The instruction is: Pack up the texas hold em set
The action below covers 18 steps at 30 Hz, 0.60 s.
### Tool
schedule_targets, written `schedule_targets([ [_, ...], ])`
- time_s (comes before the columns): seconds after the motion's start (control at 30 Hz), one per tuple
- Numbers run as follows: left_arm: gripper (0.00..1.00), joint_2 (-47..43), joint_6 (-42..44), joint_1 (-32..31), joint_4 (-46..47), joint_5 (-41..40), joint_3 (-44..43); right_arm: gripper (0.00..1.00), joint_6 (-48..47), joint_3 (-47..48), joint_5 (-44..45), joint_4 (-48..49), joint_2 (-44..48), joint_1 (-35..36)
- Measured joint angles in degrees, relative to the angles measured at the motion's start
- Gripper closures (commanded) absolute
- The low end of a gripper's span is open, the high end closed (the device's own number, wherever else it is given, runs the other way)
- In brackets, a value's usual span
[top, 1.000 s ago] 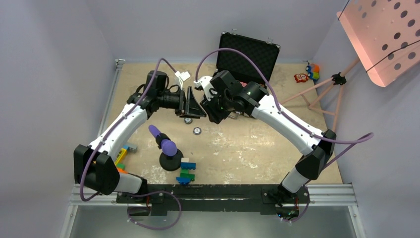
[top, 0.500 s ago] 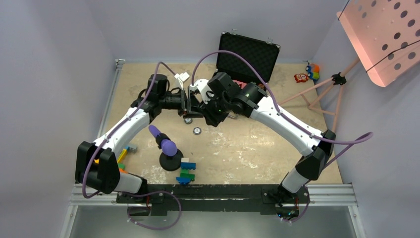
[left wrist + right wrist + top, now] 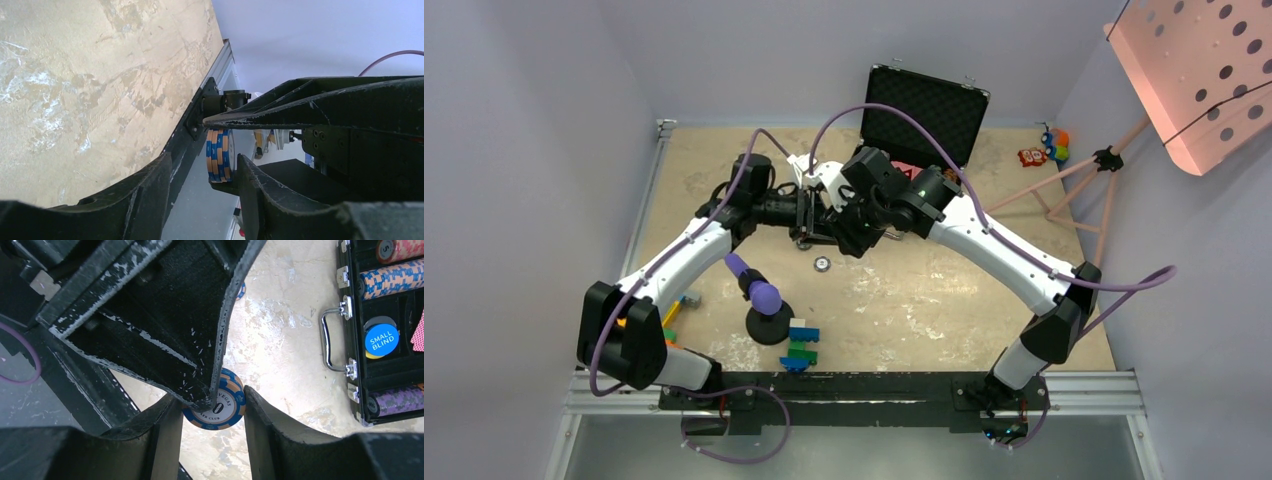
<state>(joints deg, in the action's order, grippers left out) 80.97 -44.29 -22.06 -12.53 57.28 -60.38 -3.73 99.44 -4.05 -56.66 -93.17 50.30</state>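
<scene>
The black case (image 3: 924, 112) stands open at the back of the table. In the right wrist view the case (image 3: 350, 371) holds rows of striped chips (image 3: 392, 277), a blue small blind button (image 3: 381, 340) and a pink card corner (image 3: 418, 334). My right gripper (image 3: 212, 399) is shut on a small stack of blue-and-orange chips (image 3: 220, 410), held by the rims in the air. My left gripper (image 3: 204, 161) is open and straddles the same stack (image 3: 218, 155); one finger (image 3: 252, 190) lies against its flat face, with a gap on the other side. Both grippers meet mid-table, left (image 3: 808, 212) and right (image 3: 832, 216).
A loose chip (image 3: 822, 264) lies on the table just in front of the grippers. A purple-tipped object on a black base (image 3: 765, 305) and a toy-brick figure (image 3: 802, 345) stand near the front. Loose bricks (image 3: 670, 314) lie at the left; a pink perforated stand (image 3: 1194, 80) leans at the right.
My left gripper has barely moved, and its jaws have narrowed round the chip stack. The right gripper has shifted slightly, still holding the stack.
</scene>
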Motion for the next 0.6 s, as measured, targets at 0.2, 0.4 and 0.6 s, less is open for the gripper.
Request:
schedule_targets([
  [0.2,0.60,0.7,0.3,-0.8,0.1,0.5,0.0,1.00,-0.1,0.0,0.0,-0.2,0.0,0.3],
  [0.4,0.83,0.8,-0.1,-1.7,1.2,2.1,0.0,1.00,-0.2,0.0,0.0,-1.3,-0.2,0.5],
  [0.6,1.00,0.8,-1.9,-1.9,2.1,2.3,0.1,1.00,-0.2,0.0,1.0,-1.3,-0.2,0.6],
])
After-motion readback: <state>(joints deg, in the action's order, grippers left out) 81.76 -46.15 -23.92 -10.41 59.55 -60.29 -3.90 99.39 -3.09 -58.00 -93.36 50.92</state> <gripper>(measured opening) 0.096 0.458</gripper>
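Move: The chip stack that the left hand reaches for lies about 2 cm to its right and 1 cm back, at its height, already pinched by its rim between the right hand's pads. On the table some 22 cm below, a small chip pile stands about 2 cm ahead and 3 cm to the left of the left hand, and a second pile about 7 cm ahead and 7 cm left. The case handle is roughly 10 cm ahead and 13 cm right. Back and to its right by about 1 cm each way, the left hand eases its open fingers around the blue-and-orange chip stack, then closes them almost shut. Its pads come to pinch the flat faces of the stack, with the gripper effort rising well above free closing. The right hand stays nearly in place and keeps its own grip on the rim. ##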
